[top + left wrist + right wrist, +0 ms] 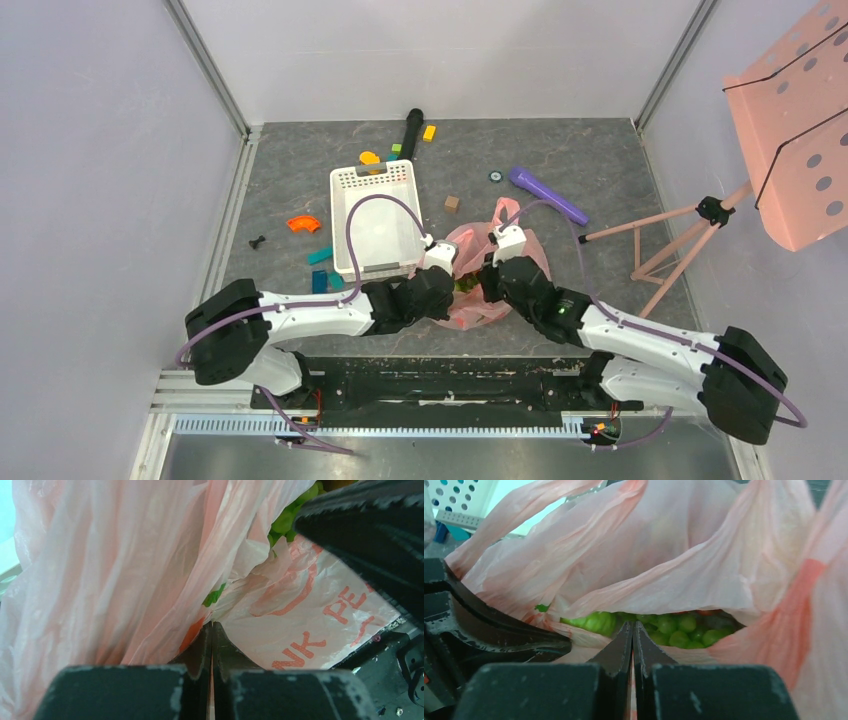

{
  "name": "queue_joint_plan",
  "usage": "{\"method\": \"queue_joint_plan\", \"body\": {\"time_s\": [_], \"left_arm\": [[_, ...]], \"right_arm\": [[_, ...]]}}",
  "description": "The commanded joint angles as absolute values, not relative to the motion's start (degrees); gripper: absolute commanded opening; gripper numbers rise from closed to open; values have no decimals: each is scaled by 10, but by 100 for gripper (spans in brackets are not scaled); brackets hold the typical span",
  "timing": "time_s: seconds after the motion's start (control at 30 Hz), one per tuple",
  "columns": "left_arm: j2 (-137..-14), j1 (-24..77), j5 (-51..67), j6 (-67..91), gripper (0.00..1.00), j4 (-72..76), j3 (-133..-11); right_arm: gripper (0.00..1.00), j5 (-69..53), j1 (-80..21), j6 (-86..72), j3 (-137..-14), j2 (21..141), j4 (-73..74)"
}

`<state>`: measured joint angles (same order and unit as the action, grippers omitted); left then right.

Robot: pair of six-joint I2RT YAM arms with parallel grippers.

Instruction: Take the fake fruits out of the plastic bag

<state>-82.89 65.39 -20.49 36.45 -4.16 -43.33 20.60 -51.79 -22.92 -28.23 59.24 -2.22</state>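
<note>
The pink translucent plastic bag (pixel 497 225) lies crumpled on the grey table between my two arms. My left gripper (pixel 455 283) is shut on a fold of its film, which shows as a thin pink strip between the pressed fingertips in the left wrist view (pixel 212 625). My right gripper (pixel 488 280) is likewise shut on the bag's edge (pixel 632 624). Between the two grips the mouth gapes a little. Inside it lie fake fruits: a green cluster of small balls (pixel 674 628) with a bit of red behind. Green fruit (pixel 287 521) also peeks out in the left wrist view.
A white perforated basket (pixel 340 215) stands left of the bag. A purple cylinder (pixel 548 195), a brown cube (pixel 452 204), a black cylinder (pixel 411 130) and coloured blocks (pixel 302 224) lie around. A pink tripod stand (pixel 680 235) rises at the right.
</note>
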Motion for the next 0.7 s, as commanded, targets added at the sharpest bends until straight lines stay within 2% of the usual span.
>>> {"method": "queue_joint_plan", "body": {"time_s": [0.0, 0.13, 0.43, 0.67], "left_arm": [[-832, 656, -215, 380, 2, -38, -450], [-830, 656, -214, 378, 2, -37, -450], [-835, 655, -220, 376, 2, -24, -434], [-850, 655, -220, 380, 2, -12, -420]], "right_arm": [[0, 203, -539, -238, -309, 631, -62], [0, 230, -546, -247, -314, 684, -86], [1, 394, -541, -254, -328, 738, -106], [5, 368, -454, -251, -315, 746, -116]]}}
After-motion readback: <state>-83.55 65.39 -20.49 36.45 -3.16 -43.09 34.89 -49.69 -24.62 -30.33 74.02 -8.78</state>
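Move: From my right hand, the far right rim of the plastic bag's mouth lies about 6 cm ahead, 2 cm to the right and 4 cm lower. The green grapes inside are some 2 cm ahead, 4 cm left and 6 cm down; the wooden block stands about 16 cm ahead, 8 cm left and 12 cm below. My left hand still pinches the bag's near-left edge, with that far rim roughly 9 cm ahead of it and 10 cm to its right, level in height. I dip my right hand about 4 cm down towards the bag's mouth with its fingers shut, drifting slightly left, then sweep it some 5 cm forward and to the right, up against the far rim, turning clockwise about 15 degrees. Only at the end do the tips begin to part. My left hand stays put and keeps its hold on the bag. ##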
